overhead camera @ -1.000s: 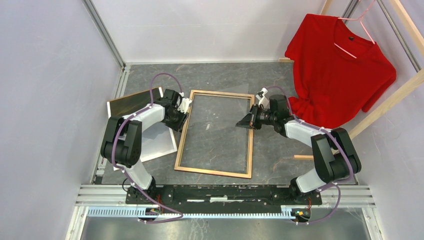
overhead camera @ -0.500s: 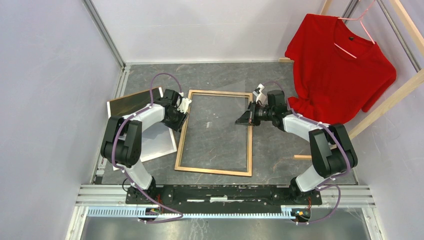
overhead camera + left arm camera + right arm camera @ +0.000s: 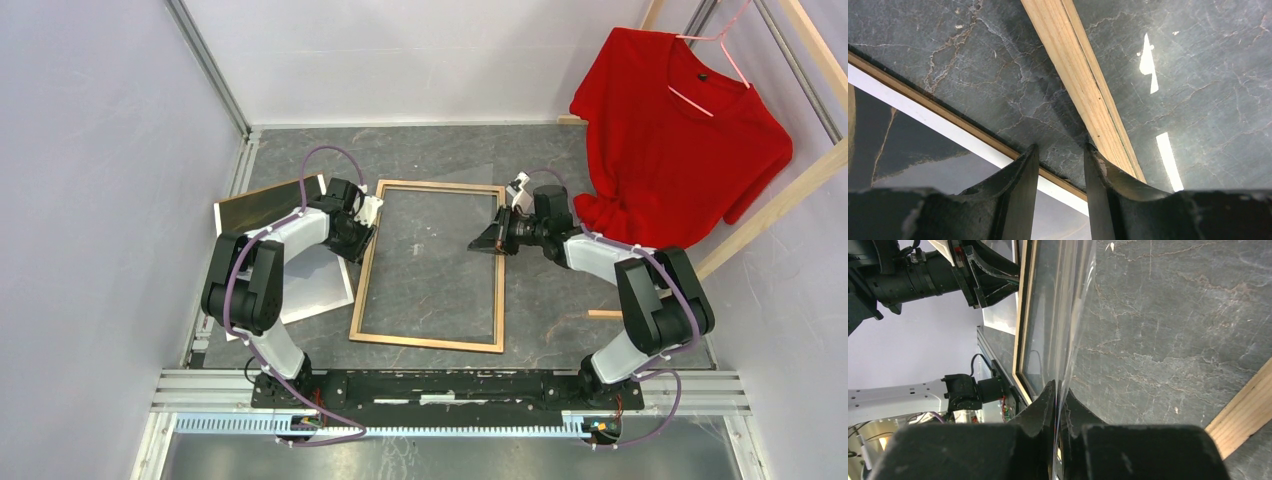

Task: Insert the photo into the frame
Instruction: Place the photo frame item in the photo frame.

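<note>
The frame (image 3: 430, 265) lies flat mid-table with its light wood back up. My left gripper (image 3: 368, 215) hangs open at the frame's upper-left rail (image 3: 1083, 85), over bare table, with nothing between its fingers (image 3: 1020, 185). The photo (image 3: 300, 280), dark golden at the top and pale below, lies left of the frame under the left arm. Its white border (image 3: 948, 127) rests on a brown board. My right gripper (image 3: 482, 243) is shut on the right edge of a clear sheet (image 3: 1068, 315), which slants over the frame's opening.
A red shirt (image 3: 680, 140) hangs on a wooden rack (image 3: 770, 210) at the back right. A short wooden strip (image 3: 605, 314) lies on the table right of the frame. Enclosure walls close in the left and back sides.
My right gripper has shifted a little left and toward the back with the clear sheet's edge. Left arm, frame and photo have not moved.
</note>
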{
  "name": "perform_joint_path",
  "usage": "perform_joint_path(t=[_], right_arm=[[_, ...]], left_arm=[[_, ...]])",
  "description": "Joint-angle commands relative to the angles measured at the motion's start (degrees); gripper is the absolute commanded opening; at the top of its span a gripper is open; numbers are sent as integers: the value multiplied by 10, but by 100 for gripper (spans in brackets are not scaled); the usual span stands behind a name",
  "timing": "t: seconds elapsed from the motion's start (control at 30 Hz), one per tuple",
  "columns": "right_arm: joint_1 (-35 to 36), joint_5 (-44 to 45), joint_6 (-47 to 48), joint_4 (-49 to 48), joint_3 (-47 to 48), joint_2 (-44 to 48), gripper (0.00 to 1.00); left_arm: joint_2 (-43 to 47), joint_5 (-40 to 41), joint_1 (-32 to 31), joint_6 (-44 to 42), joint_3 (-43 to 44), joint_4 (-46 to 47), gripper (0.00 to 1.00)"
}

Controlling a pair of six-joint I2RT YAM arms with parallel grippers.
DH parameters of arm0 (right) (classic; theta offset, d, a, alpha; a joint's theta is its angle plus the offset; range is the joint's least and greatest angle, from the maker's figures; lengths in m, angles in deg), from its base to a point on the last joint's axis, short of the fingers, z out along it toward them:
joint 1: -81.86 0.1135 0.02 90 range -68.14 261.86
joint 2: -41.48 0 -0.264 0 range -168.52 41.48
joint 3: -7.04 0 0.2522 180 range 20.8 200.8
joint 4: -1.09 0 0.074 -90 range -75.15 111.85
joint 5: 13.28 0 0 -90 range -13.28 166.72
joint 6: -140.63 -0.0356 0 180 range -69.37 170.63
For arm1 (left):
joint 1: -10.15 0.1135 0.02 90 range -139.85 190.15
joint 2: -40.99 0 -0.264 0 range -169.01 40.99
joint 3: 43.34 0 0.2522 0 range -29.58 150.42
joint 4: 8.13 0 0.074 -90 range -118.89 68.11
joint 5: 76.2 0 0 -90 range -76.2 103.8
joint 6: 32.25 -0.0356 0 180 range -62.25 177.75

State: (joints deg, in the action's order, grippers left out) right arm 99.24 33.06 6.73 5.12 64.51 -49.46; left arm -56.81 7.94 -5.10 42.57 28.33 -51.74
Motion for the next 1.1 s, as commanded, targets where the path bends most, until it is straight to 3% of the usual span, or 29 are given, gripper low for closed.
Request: perform_joint_path(t=[0.0,0.13,0.2,0.3,0.5,0.6,1.07], right_arm=[[9,-24,-70,-95,-24,-5,11],[9,-22,-78,-97,-16,-7,21],[9,4,-36,-33,6,-5,42],[9,53,29,56,40,4,62],[17,131,129,210,105,-5,91],[22,187,172,270,129,-2,98],[37,247,217,314,136,-15,98]], left_arm=[[-7,-22,-8,-16,2,12,46],[-8,-23,-10,-16,1,12,46],[-7,-22,-10,-16,1,11,46],[-3,-21,-10,-18,-1,11,46],[0,-18,-10,-20,-5,11,46],[2,-16,-10,-21,-8,11,46],[1,-15,-10,-23,-9,11,46]])
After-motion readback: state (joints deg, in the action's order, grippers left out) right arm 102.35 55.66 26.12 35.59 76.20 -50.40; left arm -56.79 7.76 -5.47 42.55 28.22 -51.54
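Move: The right hand, its barely parted fingers pointing left, still has the raised right edge of the clear sheet between them; the middle of the frame lies about 8 cm to its left, level fore and aft, some 10 cm below. The frame's right rim is roughly 5 cm to this hand's right, and the photo board's middle about 38 cm to its left and 1 cm farther out. From the left hand the frame's middle is some 15 cm right and 1 cm back. The right hand spreads its fingers wide and lets go of the clear sheet's right edge over the frame, at first hardly shifting and then easing a couple of centimetres forward and back again. As they open it draws about 4.5 cm to the right and sinks some 4 cm towards the right rim, rolling its left side down about 30 degrees so the fingers point more steeply at the table, while the left hand stays low beside the left rim. ##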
